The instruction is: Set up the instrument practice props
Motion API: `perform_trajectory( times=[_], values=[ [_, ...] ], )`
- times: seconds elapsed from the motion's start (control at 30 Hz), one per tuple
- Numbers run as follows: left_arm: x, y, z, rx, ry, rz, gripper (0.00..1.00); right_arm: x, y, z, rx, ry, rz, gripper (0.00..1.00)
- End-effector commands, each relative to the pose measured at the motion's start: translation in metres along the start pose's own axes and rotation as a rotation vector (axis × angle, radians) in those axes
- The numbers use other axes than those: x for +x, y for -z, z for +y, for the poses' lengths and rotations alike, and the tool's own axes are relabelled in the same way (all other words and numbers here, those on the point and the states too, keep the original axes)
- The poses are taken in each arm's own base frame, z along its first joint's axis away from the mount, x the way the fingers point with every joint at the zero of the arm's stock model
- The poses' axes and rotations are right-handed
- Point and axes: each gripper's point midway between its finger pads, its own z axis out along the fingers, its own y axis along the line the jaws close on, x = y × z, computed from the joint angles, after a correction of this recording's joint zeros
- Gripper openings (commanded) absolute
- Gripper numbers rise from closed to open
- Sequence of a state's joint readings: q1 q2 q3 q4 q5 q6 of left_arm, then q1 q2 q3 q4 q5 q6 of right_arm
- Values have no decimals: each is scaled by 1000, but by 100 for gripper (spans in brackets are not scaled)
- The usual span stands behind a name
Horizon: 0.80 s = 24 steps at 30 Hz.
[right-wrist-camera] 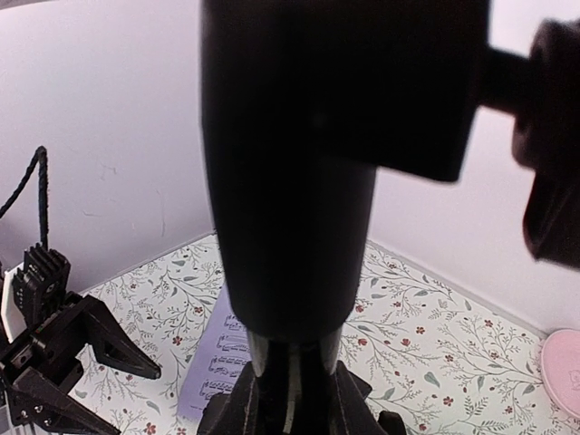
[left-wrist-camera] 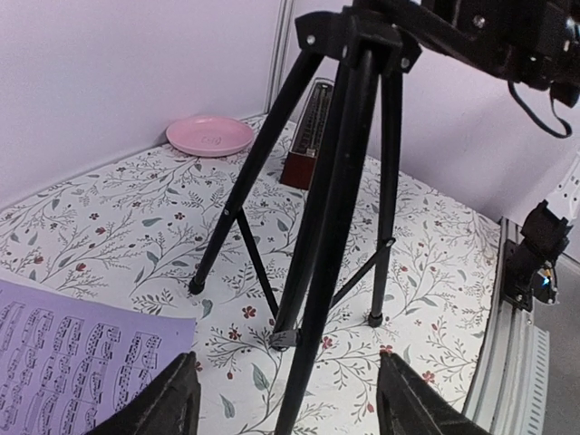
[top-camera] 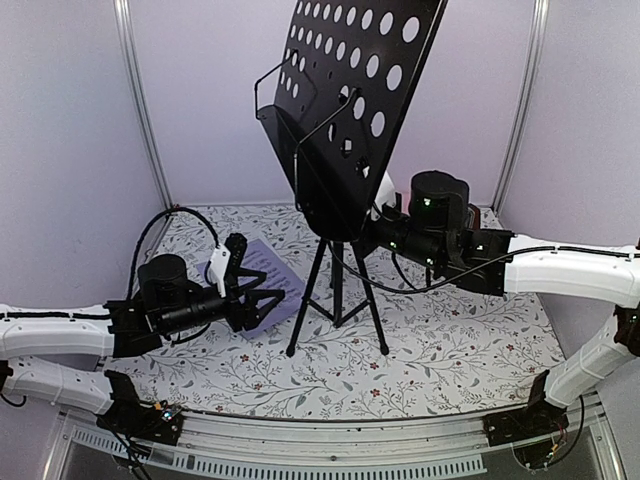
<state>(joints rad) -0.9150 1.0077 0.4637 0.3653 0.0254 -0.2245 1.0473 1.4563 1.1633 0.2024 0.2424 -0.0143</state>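
Observation:
The black perforated music stand desk stands tilted on its tripod legs in the middle of the table. My right gripper is shut on the stand's pole just under the desk, and its fingers press the shaft from both sides. A sheet-music page lies flat left of the tripod. Just beside that page, my left gripper hovers well above the table and open, holding nothing, with the near tripod leg in front of it. The red-brown metronome stands behind the tripod.
A pink round plate sits at the back by the wall. The floral tablecloth covers the table, white walls close it in on three sides, and a metal rail runs along the near edge.

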Motion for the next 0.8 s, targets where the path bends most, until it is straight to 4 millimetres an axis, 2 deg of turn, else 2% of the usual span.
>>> perform_trajectory(
  times=[0.0, 0.2, 0.4, 0.6, 0.77],
  values=[
    [-22, -7, 2, -5, -28, -63, 67, -90, 12, -32, 32, -17, -275, 0],
    [-29, -23, 7, -4, -42, -85, 67, -102, 5, -59, 47, 7, -320, 0],
    [-41, -51, 15, 22, -57, -88, 66, -104, -12, -88, 56, 36, -343, 0],
    [-48, -84, 36, 17, -75, -79, 65, -98, -29, -118, 69, 58, -350, 0],
    [-42, -111, 51, 22, -67, -48, 64, -101, -40, -139, 68, 72, -372, 0]
  ],
)
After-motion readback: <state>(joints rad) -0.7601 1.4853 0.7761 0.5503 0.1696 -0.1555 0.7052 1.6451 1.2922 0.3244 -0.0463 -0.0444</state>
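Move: The right hand already grips the stand column just under the desk, right at its hand point. The metronome box stands some 20 cm ahead and 29 cm right of this hand, about 25 cm lower; the pink plate roughly 40 cm ahead and 22 cm right, 33 cm lower. From the open left hand, the stand's near leg is about 9 cm right and 2 cm ahead, some 5 cm lower; the sheet music lies 17 cm ahead and 9 cm left, 22 cm down. Forward and somewhat to the right, level all the way, the right hand carries the upright music stand about 13 cm towards the back of the table, its fingers keeping their pinch on the column. The left hand, fingers staying open and touching nothing, gathers speed and follows beside the near leg, some 10 cm forward and 5 cm right. ##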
